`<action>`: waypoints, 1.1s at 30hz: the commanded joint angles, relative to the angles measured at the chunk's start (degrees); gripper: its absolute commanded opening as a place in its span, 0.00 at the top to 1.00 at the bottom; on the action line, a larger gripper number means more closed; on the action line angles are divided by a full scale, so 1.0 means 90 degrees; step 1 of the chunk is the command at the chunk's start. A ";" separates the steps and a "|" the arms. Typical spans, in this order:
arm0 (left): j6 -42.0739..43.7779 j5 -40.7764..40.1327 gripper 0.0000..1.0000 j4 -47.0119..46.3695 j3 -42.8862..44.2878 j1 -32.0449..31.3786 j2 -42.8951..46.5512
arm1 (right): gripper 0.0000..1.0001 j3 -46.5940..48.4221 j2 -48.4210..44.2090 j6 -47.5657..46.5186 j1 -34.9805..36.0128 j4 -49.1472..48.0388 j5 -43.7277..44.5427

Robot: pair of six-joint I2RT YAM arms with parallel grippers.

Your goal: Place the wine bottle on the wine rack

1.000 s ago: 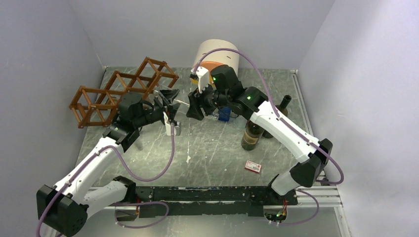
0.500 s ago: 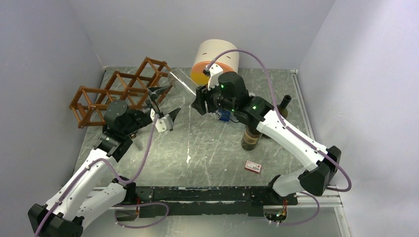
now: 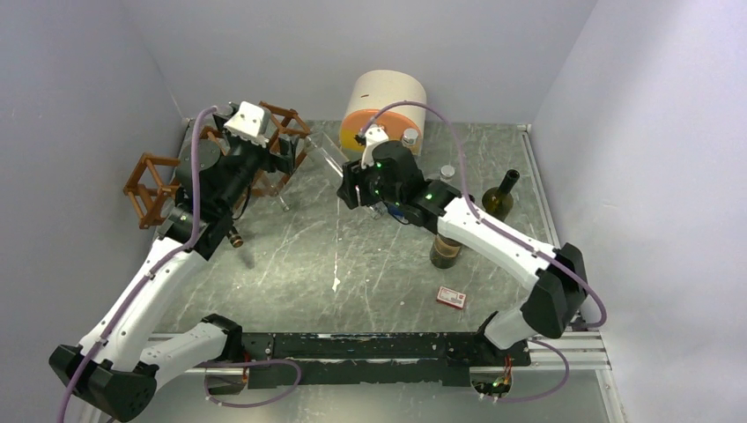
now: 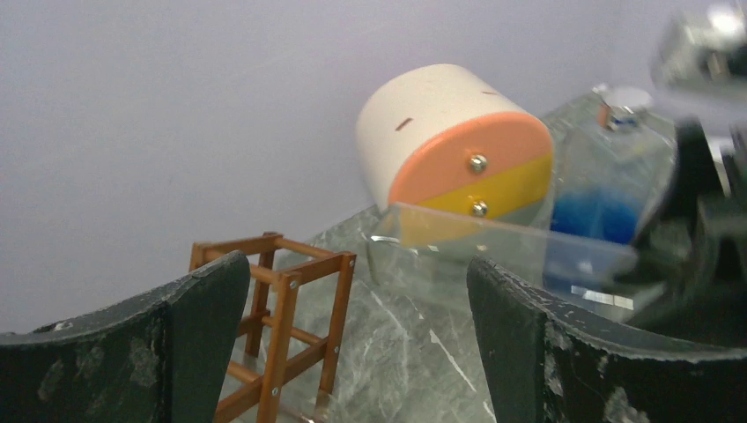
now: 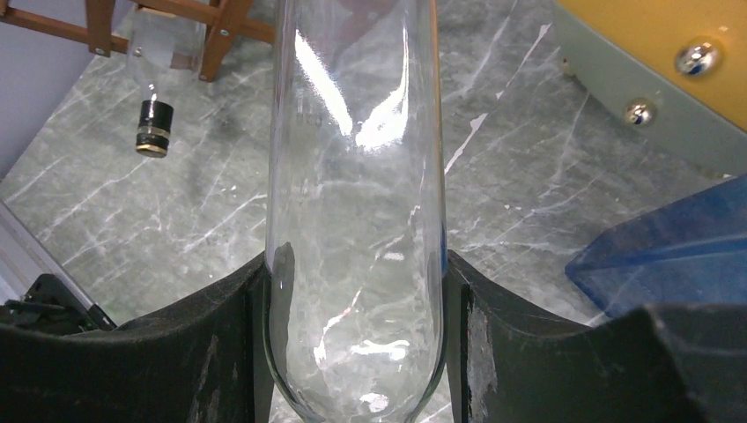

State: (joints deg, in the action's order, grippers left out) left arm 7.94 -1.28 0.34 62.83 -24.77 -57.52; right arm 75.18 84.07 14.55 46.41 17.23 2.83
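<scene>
The wine bottle [image 5: 357,176] is clear, empty glass. My right gripper [image 5: 357,273] is shut on it near its shoulder, and it juts up and to the left from that gripper [image 3: 354,182] toward the rack. The wine bottle [image 3: 324,152] ends close to the rack's right end. The wine rack [image 3: 150,181] is a reddish-brown stick lattice at the back left, partly hidden under my left arm. My left gripper [image 3: 284,163] hovers over the rack's right end. It stands open and empty [image 4: 352,344], with the wine rack [image 4: 282,326] and the wine bottle [image 4: 493,247] ahead of it.
A round cream-and-orange drawer cabinet [image 3: 383,101] stands at the back. A green bottle [image 3: 499,196] and a dark bottle [image 3: 449,248] stand on the right, with a blue-liquid bottle [image 4: 608,176] near my right wrist. A black-capped clear neck [image 5: 151,123] pokes out under the rack. A small red box [image 3: 452,299] lies in front.
My left gripper has opened, and the left arm has swung up and back over the rack. My right gripper has lowered the bottle a little.
</scene>
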 commanded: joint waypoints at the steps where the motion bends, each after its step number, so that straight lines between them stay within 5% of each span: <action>1: -0.0690 -0.1265 0.03 0.0236 0.0048 0.0154 0.0001 | 1.00 0.0021 0.0293 0.0176 -0.0005 -0.1065 -0.0045; 8: -0.1511 -0.2053 0.03 0.0285 -0.0313 0.0791 0.0049 | 1.00 0.0342 0.1136 0.0300 -0.0009 -0.1377 -0.0191; 33: -0.1503 -0.1669 0.03 -0.0271 -0.1095 0.0956 0.0365 | 1.00 0.1839 0.3017 0.0295 0.0092 -0.1906 -0.0108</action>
State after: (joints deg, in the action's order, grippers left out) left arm -5.02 -15.70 0.32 53.49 -16.91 -54.57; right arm 87.48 110.17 17.23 47.00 6.24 0.91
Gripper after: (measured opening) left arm 0.966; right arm 0.599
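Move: The clear wine bottle is already in the right hand, its base pointing out ahead and left. The wine rack's right-hand cell is about 14 cm ahead of that hand, 16 cm left and 8 cm lower; from the left hand it is about 12 cm ahead, 2 cm left and 22 cm below. The racked clear bottle lies 2 cm nearer and 2 cm left of that cell; the drawer cabinet stands 26 cm ahead of the right hand and 8 cm to its right, the blue bottle 7 cm ahead and 13 cm right. The clear bottle, kept in the right hand's grip, is carried base first towards the right end of the rack: about 9 cm left, 9 cm down and 6 cm forward, sinking in the first half, then nearly level, with its slant barely changed. The open, empty left hand swings some 8 cm left over the rack and sinks 6 cm, turning counter-clockwise about 20 degrees. ##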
